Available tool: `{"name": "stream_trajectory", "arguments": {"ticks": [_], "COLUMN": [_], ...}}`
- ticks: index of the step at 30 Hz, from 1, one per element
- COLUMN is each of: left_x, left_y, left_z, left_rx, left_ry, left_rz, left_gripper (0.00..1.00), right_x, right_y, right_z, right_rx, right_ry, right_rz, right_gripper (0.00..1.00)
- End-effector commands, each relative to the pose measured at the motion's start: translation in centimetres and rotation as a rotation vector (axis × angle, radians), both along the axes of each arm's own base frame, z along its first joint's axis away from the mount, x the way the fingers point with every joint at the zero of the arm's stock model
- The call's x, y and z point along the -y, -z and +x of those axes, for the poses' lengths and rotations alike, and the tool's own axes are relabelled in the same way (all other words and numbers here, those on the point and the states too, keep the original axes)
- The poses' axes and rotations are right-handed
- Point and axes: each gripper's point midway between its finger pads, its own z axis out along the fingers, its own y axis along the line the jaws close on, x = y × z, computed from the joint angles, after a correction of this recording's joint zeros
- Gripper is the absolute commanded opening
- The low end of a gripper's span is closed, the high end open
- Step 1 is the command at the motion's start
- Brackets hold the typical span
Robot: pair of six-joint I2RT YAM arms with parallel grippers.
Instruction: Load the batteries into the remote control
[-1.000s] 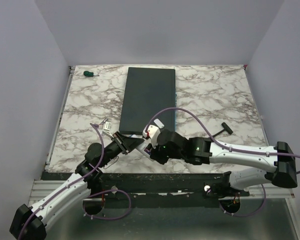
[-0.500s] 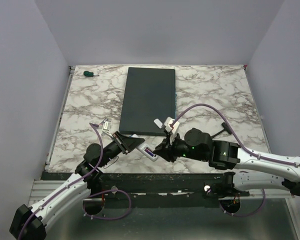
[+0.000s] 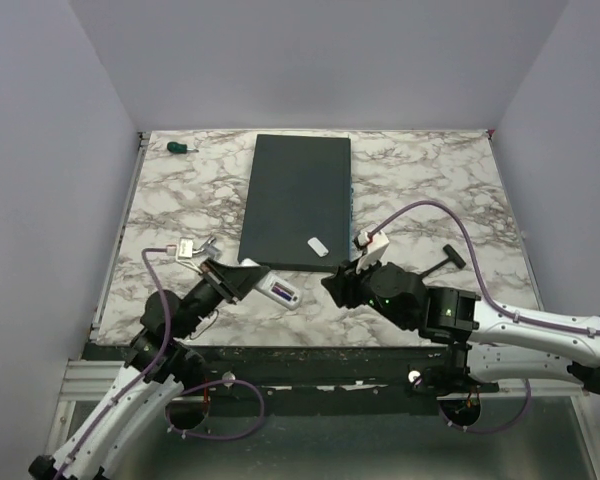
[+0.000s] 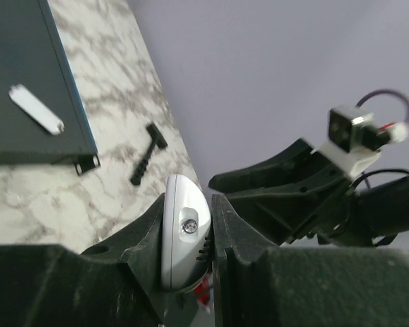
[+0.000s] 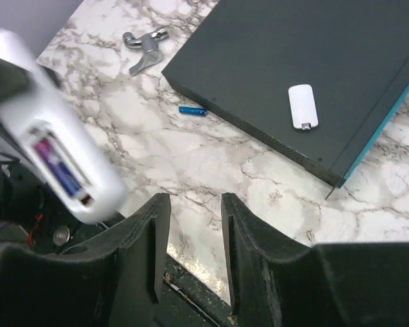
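Note:
My left gripper (image 3: 258,284) is shut on one end of the white remote control (image 3: 280,293) and holds it over the table's near edge, bay side up. A purple-blue battery (image 5: 58,167) lies in the bay. In the left wrist view the remote's rounded end (image 4: 185,228) sits clamped between the jaws of the left gripper (image 4: 188,235). The blue battery (image 5: 192,110) lies on the marble by the slab's near edge. My right gripper (image 3: 337,286) is open and empty, right of the remote and apart from it; it also shows in its own view (image 5: 194,201).
The large dark grey slab (image 3: 295,200) lies mid-table with the small white cover piece (image 3: 318,246) on it. A black T-shaped tool (image 3: 448,260) lies to the right, a green-handled screwdriver (image 3: 180,148) at the far left. A small silver metal piece (image 5: 144,49) lies beyond the blue battery.
My right gripper has drawn back to the right, away from the remote. My left arm has pulled back to the left, taking the remote with it.

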Motion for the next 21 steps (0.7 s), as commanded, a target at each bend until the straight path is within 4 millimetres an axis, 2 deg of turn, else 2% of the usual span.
{"name": "stream_trajectory", "arguments": {"ticks": [1,5,11,15,17,21], "left_x": [-5.2,-7.5,-9.5,-11.2,-12.2,-14.3], "left_y": [-1.5,-3.1,-7.7,-10.5,-12.0,-14.9], "left_z": [0.8,0.5,0.0,-0.8,-1.4,-3.0], "left_rx": [0.020,0.023,0.087,0.125,0.145,0.200], "left_ry": [-0.228,-0.306,-0.390,-0.459,-0.497,-0.583], "left_rz": [0.160,0.263,0.340,0.364,0.370,0.363], "left_gripper": [0.00,0.00,0.00,0.00,0.00,0.00], "right_x": [0.8,-2.1,-7.4,-11.1,-12.6,-14.6], "right_y": [2.1,4.7,6.9,10.0,11.2,12.9], "right_z": [1.8,1.5,1.8,1.9,2.1,3.2], "right_rx": [-0.058,-0.122,-0.167,-0.216,-0.230,-0.236], "right_ry": [0.156,0.085,-0.003,-0.063,-0.077,-0.061], "right_rz": [0.008,-0.046,-0.025,-0.041,-0.048,-0.063], "right_gripper": [0.44,0.49,0.57,0.71,0.76,0.81]}}
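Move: The loose blue battery lies on the table about 13 cm ahead of the right gripper, 15 cm to its left and some 21 cm below. The white battery cover is roughly 19 cm ahead, 2 cm left and 17 cm lower; the chrome tap stands about 12 cm left of the battery and 5 cm beyond it. The held remote is 9 cm left and 2 cm back, level. From the left gripper the battery is 13 cm ahead, 3 cm left and 21 cm down. Swing the empty right gripper down and left towards the loose blue battery by the dark box, sinking about 14 cm, tipping the fingers further down and opening them wide. Meanwhile keep the left grip on the remote and lift it up and to the left, out of the way, turning it counter-clockwise some 25 degrees and rolling its left side up. ##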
